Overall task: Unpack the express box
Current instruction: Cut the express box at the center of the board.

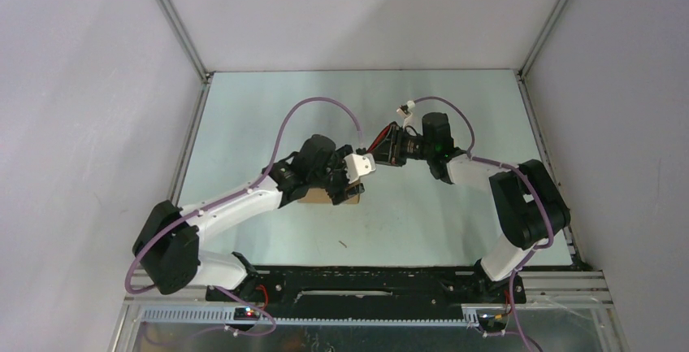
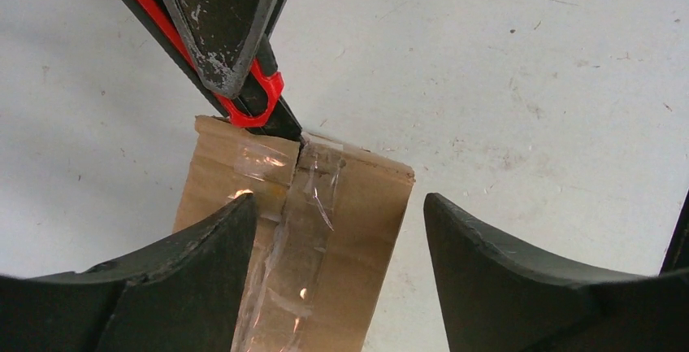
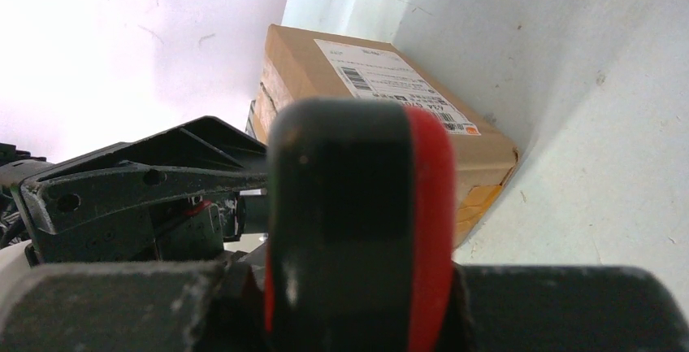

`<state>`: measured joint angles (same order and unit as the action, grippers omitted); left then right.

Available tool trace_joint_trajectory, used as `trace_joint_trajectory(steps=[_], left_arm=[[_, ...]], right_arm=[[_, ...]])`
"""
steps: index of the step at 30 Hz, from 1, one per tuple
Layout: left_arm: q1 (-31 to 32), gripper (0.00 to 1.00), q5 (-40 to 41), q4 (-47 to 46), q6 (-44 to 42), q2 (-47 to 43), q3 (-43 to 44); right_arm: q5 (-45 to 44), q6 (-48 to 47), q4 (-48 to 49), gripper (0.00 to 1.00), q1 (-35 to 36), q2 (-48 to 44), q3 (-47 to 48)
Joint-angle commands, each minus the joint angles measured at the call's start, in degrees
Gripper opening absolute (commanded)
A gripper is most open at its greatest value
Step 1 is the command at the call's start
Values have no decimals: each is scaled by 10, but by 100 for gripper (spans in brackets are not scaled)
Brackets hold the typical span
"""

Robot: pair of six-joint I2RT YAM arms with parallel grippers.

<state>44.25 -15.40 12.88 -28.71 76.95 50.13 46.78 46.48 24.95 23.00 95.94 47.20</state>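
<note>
The express box (image 2: 341,230), brown cardboard with clear tape along its seam, lies on the pale table. My left gripper (image 2: 339,199) is open and straddles it. The left finger (image 2: 195,271) overlaps the box's left side, and the right finger (image 2: 504,271) stands clear of the right edge. A red-and-black utility knife (image 2: 256,104) touches the far end of the taped seam with its tip. My right gripper (image 3: 357,287) is shut on the knife's handle (image 3: 357,206). Behind it the box (image 3: 301,63) shows its white label (image 3: 390,80). From above, both grippers meet at the box (image 1: 321,197).
White enclosure walls (image 1: 97,84) close in the table (image 1: 406,230) on the left, back and right. The left arm's wrist (image 3: 138,181) sits close beside the knife. An orange-yellow patch (image 3: 479,202) shows at the box's near end.
</note>
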Motion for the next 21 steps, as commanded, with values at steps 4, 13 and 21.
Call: trace_joint_trajectory(steps=[4, 13, 21], left_arm=[[16, 74, -40, 48, 33, 7, -17], [43, 67, -20, 104, 35, 5, -2], [43, 55, 38, 66, 31, -6, -10]], right_arm=[[1, -40, -54, 0, 4, 21, -12], [0, -35, -49, 0, 2, 23, -12], [2, -35, -51, 0, 3, 14, -12]])
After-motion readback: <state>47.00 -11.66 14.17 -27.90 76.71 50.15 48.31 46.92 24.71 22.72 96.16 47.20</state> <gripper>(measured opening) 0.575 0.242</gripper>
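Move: The express box lies under the left hand, its middle about 6 cm to the left, 2 cm ahead and some 5 cm below, with its right-hand end between and just beyond the fingers. The knife, held in the right hand, is about 6 cm ahead of the left hand, 6 cm to its right and 1 cm higher. From the right hand the box's middle lies roughly 12 cm to the left, 4 cm back and 6 cm below. The left fingers close in on the back part of the box's right-hand end, from about four-fifths open to just over half, one tip coming over the top by the taped seam, the other to the back edge. Meanwhile the left hand shifts back about 1 cm, then eases slightly forward. The right hand stays put and keeps its grip on the knife, the tip still at the seam's end. ##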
